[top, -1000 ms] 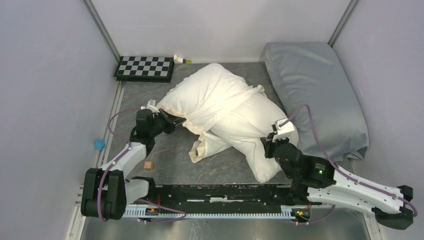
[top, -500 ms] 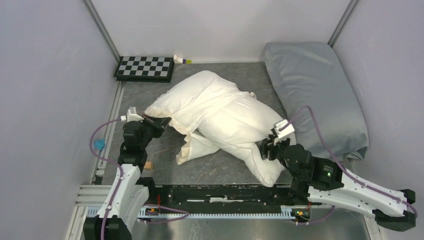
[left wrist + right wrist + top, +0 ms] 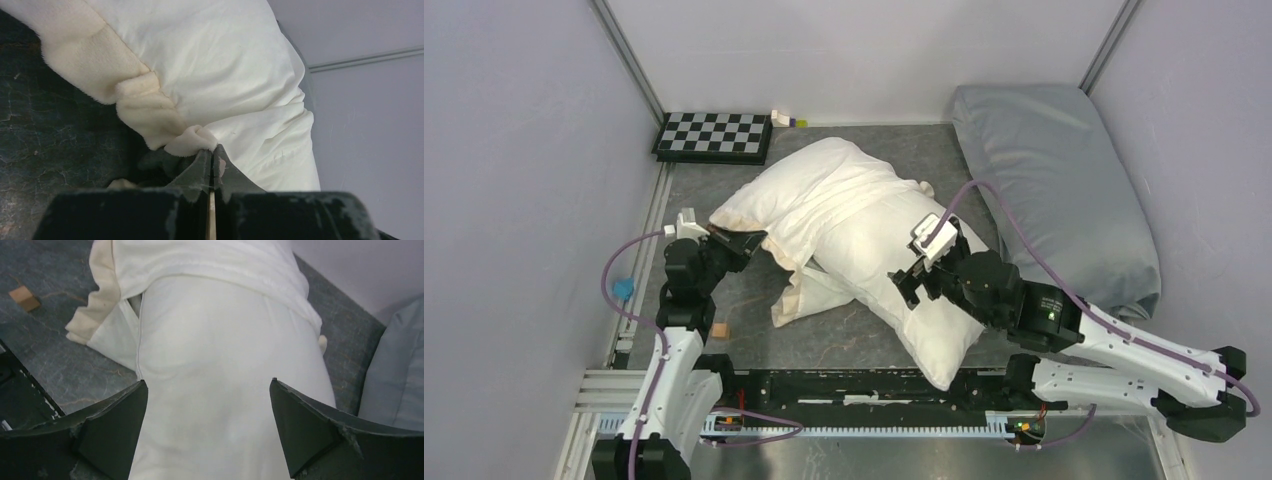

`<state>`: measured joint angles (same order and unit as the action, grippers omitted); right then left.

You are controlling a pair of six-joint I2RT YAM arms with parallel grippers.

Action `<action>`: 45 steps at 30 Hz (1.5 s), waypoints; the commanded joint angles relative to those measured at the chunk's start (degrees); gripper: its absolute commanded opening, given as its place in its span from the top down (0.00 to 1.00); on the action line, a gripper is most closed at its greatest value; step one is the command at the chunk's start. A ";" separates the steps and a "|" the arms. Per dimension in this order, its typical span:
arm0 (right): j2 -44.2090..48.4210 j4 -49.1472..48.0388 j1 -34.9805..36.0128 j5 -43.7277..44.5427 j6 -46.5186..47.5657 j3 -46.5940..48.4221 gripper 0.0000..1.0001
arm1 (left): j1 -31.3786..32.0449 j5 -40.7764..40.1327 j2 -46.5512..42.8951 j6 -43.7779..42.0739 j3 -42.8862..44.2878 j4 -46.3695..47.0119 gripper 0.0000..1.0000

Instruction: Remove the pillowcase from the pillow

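The cream pillowcase (image 3: 814,195) covers the far left part of the white pillow (image 3: 939,335), whose bare near end sticks out toward the right arm. My left gripper (image 3: 740,243) is shut on the pillowcase's frilled left corner. In the left wrist view the shut gripper (image 3: 212,153) pinches the cream frill (image 3: 187,140). My right gripper (image 3: 914,283) is open and hovers over the middle of the bare pillow. In the right wrist view the right gripper (image 3: 207,387) stands wide apart over the pillow (image 3: 215,365), with the pillowcase hem (image 3: 200,262) beyond it.
A pale blue-grey pillow (image 3: 1054,190) lies along the right wall. A checkerboard (image 3: 714,135) sits at the back left. A small wooden block (image 3: 720,329) and a blue object (image 3: 623,289) lie near the left arm. A loose frilled flap (image 3: 796,300) rests on the table.
My left gripper pulled the pillowcase corner left and nearer, dragging the bundle with it. My right gripper moved left and farther up onto the middle of the bare pillow.
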<state>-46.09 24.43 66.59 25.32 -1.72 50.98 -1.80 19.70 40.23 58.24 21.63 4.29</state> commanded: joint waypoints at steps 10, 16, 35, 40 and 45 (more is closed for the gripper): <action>-19.45 -8.24 -1.15 5.46 5.22 9.35 0.02 | -0.53 -4.18 -2.18 -9.63 10.11 -12.16 0.92; -24.94 -10.50 -5.92 1.74 1.82 4.74 0.02 | -0.56 -4.92 -1.83 -14.49 16.08 -18.46 0.28; -10.89 -21.06 -6.57 -15.04 -4.39 -12.46 1.00 | 39.09 -29.55 26.24 -39.35 49.09 -39.00 0.12; -8.78 -20.46 -6.56 -16.30 -4.28 -13.08 1.00 | 43.37 -31.02 30.52 -41.25 50.90 -38.12 0.12; -7.90 -19.45 -6.56 -16.14 -4.00 -13.06 1.00 | 47.56 -28.82 33.33 -44.92 52.07 -36.24 0.10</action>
<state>-55.31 3.36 59.83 12.08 -4.91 38.41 43.16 -9.41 72.84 19.07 70.35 -34.22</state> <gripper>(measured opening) 0.023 0.889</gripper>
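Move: The left gripper still pinches the cream trim of the pillowcase; the bunched pillowcase middle lies about 11 cm to its right, 7 cm ahead and 6 cm below. The case's loose flap hangs some 9 cm right, 5 cm back and 14 cm below. From the open right gripper, the bare pillow spot is about 3 cm ahead, 5 cm left and 8 cm down, with the case's fold edge roughly 9 cm ahead, 11 cm left and 7 cm below. Open the left gripper to let go of the trim, lift it about 11 cm and swing it right some 15 cm over the bunched pillowcase while rolling its left side up about 50 degrees and turning clockwise; then sink partway, fingers wide. Arc the right gripper forward-left and down onto the bare pillow, draw back about 4 cm while closing to pinch its cover, and keep easing back. ##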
